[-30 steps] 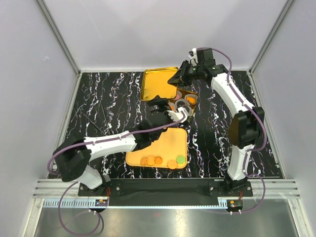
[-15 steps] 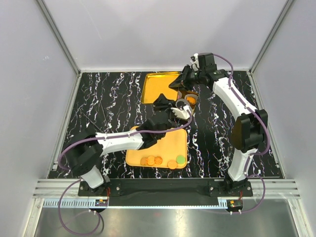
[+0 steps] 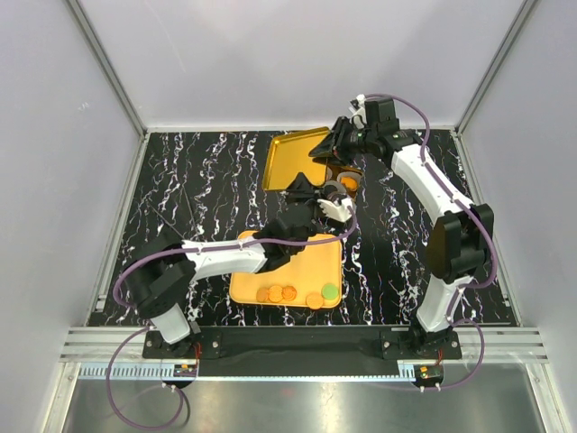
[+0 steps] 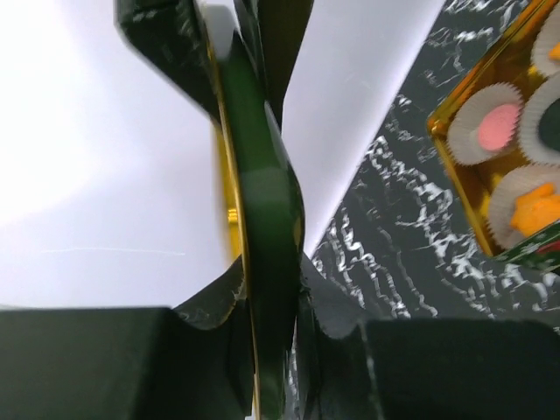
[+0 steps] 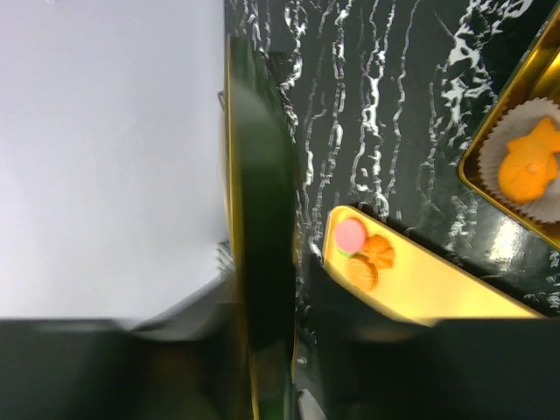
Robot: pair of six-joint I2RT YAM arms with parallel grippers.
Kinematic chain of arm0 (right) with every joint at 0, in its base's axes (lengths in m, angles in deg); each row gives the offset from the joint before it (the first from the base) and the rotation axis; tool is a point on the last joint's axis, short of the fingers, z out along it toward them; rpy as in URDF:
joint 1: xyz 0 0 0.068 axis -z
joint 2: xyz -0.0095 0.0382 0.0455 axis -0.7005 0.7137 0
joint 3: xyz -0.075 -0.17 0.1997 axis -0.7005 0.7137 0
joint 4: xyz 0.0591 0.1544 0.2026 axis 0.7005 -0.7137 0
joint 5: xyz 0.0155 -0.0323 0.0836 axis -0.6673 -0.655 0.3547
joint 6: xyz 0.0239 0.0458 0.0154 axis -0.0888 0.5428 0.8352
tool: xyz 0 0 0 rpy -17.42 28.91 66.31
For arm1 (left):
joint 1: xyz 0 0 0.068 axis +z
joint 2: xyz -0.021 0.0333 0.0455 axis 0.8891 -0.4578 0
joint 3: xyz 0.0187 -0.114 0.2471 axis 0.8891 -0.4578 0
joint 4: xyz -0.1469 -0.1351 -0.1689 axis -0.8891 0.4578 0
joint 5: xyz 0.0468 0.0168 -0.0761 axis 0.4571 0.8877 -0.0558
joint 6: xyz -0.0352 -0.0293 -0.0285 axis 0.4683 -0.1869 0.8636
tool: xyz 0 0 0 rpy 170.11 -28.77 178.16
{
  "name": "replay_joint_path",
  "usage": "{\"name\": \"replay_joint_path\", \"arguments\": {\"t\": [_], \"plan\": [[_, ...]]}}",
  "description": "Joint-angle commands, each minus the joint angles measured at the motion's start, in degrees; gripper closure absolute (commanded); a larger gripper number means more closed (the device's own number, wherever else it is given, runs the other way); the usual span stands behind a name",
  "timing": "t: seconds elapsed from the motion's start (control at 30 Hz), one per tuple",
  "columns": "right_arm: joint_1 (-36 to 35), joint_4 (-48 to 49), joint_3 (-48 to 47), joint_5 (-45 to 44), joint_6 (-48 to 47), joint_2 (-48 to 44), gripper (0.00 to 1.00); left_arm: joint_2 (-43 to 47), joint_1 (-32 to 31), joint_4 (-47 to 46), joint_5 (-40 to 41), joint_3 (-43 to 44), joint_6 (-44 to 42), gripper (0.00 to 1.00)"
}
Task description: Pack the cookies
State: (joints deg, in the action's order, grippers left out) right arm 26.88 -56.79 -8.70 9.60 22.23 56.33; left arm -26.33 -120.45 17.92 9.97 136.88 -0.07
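A gold tin lid point(image 3: 293, 158) hangs tilted above the table's far middle. My right gripper point(image 3: 335, 144) is shut on its right edge, and my left gripper point(image 3: 306, 188) is shut on its near edge. In both wrist views the lid's dark rim point(image 4: 262, 245) point(image 5: 262, 219) runs between the jaws. Several cookies point(image 3: 276, 294) lie along the near edge of the flat yellow-orange tray point(image 3: 297, 262), a green one point(image 3: 331, 290) among them. The right wrist view shows a pink cookie point(image 5: 351, 234) and an orange one point(image 5: 378, 251) there. More cookies sit in paper cups, one pink point(image 4: 497, 129).
The open gold box point(image 3: 347, 188) with white paper cups point(image 4: 477, 118) sits just right of the lid, partly hidden by my left gripper. An orange piece point(image 5: 529, 166) fills one cup. The black marbled table point(image 3: 198, 180) is walled by white panels on three sides.
The lid has stayed tilted above the table. My left arm moved to the right and its jaws closed on the lid's edge. The right gripper began to loosen its hold.
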Motion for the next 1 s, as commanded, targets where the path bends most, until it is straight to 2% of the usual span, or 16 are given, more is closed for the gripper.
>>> {"name": "replay_joint_path", "arguments": {"t": [0.0, 0.1, 0.17, 0.2, 0.37, 0.5, 0.73, 0.8, 0.87, 0.97], "plan": [[-0.3, -1.2, 0.1, 0.2, -2.3, -3.5, 0.55, 4.9, 0.7, 2.9, -3.0, 6.1, 8.8, 1.00], [-0.3, -1.7, -1.2, -4.7, -5.1, -4.8, 0.32, 6.6, 0.7, 18.7, -6.7, 9.9, 17.1, 1.00], [-0.3, -0.1, -0.7, -7.9, -6.3, -6.8, 0.23, 6.7, 0.7, 25.0, -8.8, 13.4, 22.4, 1.00], [-0.3, 1.3, -0.1, -9.3, -6.7, -7.6, 0.15, 6.6, 0.7, 29.9, -10.5, 14.4, 23.9, 1.00], [0.2, 1.6, -0.3, -21.3, -8.5, -12.2, 0.01, 7.1, 1.4, 40.4, -17.9, 20.7, 35.6, 1.00], [1.0, 4.2, 1.4, -27.7, -9.6, -16.5, 0.00, 6.6, 4.2, 48.7, -28.0, 25.1, 43.3, 1.00], [3.8, 3.8, 3.3, -35.5, -12.8, -21.1, 0.00, 5.3, 14.5, 55.4, -48.3, 34.4, 62.3, 1.00], [5.1, 3.9, 5.6, -34.9, -14.5, -21.8, 0.00, 4.1, 18.9, 56.0, -58.6, 37.0, 66.2, 1.00], [5.9, 3.8, 7.2, -33.3, -15.3, -22.3, 0.00, 2.9, 21.5, 54.7, -65.0, 37.8, 74.3, 1.00], [6.9, 8.8, 13.8, -29.8, -16.2, -23.8, 0.00, -0.4, 25.7, 51.8, -77.8, 40.2, 83.6, 1.00]]}}
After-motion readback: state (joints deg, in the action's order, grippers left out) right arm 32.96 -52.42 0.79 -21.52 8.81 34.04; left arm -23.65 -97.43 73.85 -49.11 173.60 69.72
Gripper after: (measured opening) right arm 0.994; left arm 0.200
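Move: Both hands still hold the gold-and-green lid above the table. The open cookie box lies about 10 cm ahead of the left hand, 8 cm to its right and some 20 cm below. The yellow tray's middle is about 12 cm back from the left hand, 4 cm to its left and 23 cm down. From the right hand, the box is roughly 4 cm ahead, 5 cm right and 21 cm below. The right hand lets go of the lid, its fingers springing wide open, and pulls away some 14 cm to the right while rising, dipping a little at the end. The left hand keeps its pinch and lifts the lid about 8 cm, drifting right then partly back, while its wrist rolls and swings nearly 80 degrees, so the fingers turn from forward to mostly rightward and slightly down. ##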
